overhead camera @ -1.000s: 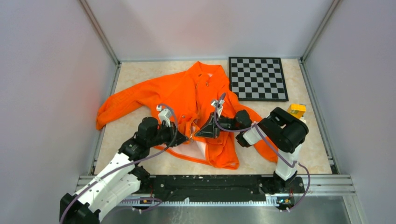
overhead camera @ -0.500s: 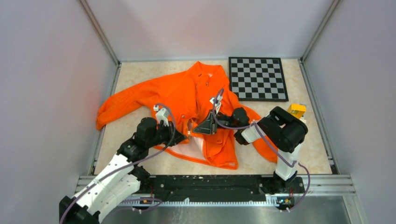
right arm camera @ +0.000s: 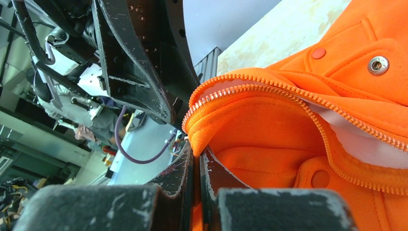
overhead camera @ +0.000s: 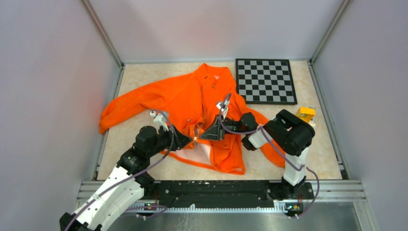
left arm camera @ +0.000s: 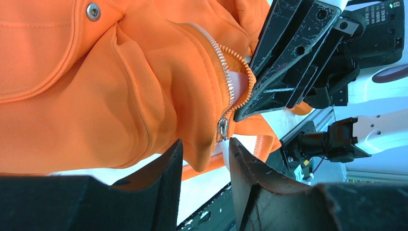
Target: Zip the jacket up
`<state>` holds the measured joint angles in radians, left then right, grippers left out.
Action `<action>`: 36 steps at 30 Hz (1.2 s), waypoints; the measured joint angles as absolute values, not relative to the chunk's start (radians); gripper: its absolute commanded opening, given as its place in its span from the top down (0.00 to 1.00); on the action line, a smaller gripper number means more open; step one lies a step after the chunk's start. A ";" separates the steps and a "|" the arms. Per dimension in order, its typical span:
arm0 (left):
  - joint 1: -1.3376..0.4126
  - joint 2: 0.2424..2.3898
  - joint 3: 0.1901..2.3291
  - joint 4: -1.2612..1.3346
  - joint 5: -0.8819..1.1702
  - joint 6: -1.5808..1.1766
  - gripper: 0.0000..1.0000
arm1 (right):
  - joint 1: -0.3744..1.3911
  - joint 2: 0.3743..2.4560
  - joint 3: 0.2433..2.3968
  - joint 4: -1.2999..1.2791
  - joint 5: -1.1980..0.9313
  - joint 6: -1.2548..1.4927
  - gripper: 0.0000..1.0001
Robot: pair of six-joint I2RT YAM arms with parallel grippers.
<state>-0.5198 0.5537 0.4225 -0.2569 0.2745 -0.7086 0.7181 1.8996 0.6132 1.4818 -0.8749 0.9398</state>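
Note:
The orange jacket (overhead camera: 187, 96) lies spread on the table, its front partly unzipped and the white lining showing near the hem. My right gripper (overhead camera: 202, 136) is shut on the jacket's front edge beside the zipper teeth (right arm camera: 250, 89), and orange fabric is pinched between its fingers (right arm camera: 196, 151). My left gripper (overhead camera: 185, 139) is open just left of it. In the left wrist view a loose fold of jacket (left arm camera: 96, 96) hangs between the parted fingertips (left arm camera: 204, 144), and the metal zipper slider (left arm camera: 222, 127) sits just above the right fingertip. The right gripper's black fingers (left arm camera: 288, 62) show beyond it.
A black-and-white chessboard (overhead camera: 265, 81) lies at the back right, touching the jacket's collar side. A small yellow block (overhead camera: 305, 113) sits by the right arm's elbow. Grey walls enclose the table on three sides, and a black rail (overhead camera: 216, 192) runs along the near edge.
My left gripper has opened and risen a little, letting go near the zipper slider. The right gripper stays shut on the jacket's edge.

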 measured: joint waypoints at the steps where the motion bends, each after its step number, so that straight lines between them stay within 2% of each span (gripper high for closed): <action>1: -0.520 0.558 0.422 -0.253 0.273 -0.709 0.56 | 0.718 1.900 0.613 1.482 -0.875 0.940 1.00; 4: -0.520 0.580 0.422 -0.234 0.275 -0.709 0.58 | 0.718 1.900 0.613 1.483 -0.876 0.944 1.00; 8: -0.520 0.623 0.420 -0.220 0.295 -0.708 0.66 | 0.718 1.900 0.613 1.483 -0.876 0.945 1.00; 9: -0.520 0.635 0.416 -0.213 0.304 -0.707 0.69 | 0.718 1.900 0.613 1.484 -0.876 0.945 1.00; 14: -0.519 0.651 0.402 -0.187 0.351 -0.688 1.00 | 0.719 1.900 0.613 1.486 -0.875 0.945 1.00; 21: -0.517 0.650 0.400 -0.176 0.398 -0.620 1.00 | 0.720 1.894 0.589 1.462 -0.825 0.919 0.98; 24: -0.509 0.651 0.400 -0.187 0.410 -0.606 1.00 | 0.729 1.843 0.574 1.349 -0.773 0.872 0.78; 25: -0.505 0.651 0.402 -0.196 0.418 -0.601 1.00 | 0.733 1.813 0.568 1.301 -0.752 0.852 0.74; 26: -0.501 0.651 0.406 -0.213 0.430 -0.598 1.00 | 0.736 1.775 0.562 1.235 -0.723 0.822 0.60; 28: -0.496 0.656 0.416 -0.241 0.442 -0.593 1.00 | 0.736 1.708 0.564 1.109 -0.670 0.758 0.46; 30: -0.490 0.676 0.438 -0.271 0.458 -0.590 1.00 | 0.737 1.630 0.565 0.969 -0.614 0.684 0.42; 36: -0.470 0.763 0.490 -0.309 0.527 -0.594 1.00 | 0.750 1.436 0.604 0.547 -0.463 0.426 0.39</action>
<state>-0.4698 0.7631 0.4896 -0.3088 0.5274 -0.5941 0.7498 1.4361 0.6041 0.5472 -0.4629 0.4255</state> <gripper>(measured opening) 0.012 0.591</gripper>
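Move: The left hand, part open, has the jacket edge beneath the zip slider about 1 cm to its right and 2 cm below; the slider is some 3 cm right, 1 cm ahead and 1 cm below. The pocket snap lies about 8 cm ahead, 1 cm left and 6 cm lower, and the hem roughly 9 cm back, level sideways, 6 cm lower. From the right hand, shut on the zip fold, the slider is about 2 cm left, 1 cm back and 2 cm down. The left hand eases down and to its right by about 2 cm, shuts its part-open fingers on the jacket edge just beneath the slider, and keeps that pinch while drawing back and slightly lower, turning some 15 degrees clockwise. The right hand holds the zip fold still until the left has its grip, then dips, opens wide to let the fabric go and moves off to the right and forward, about 5 cm in all, its fingers swinging clockwise and tipping down by some 30 degrees. ##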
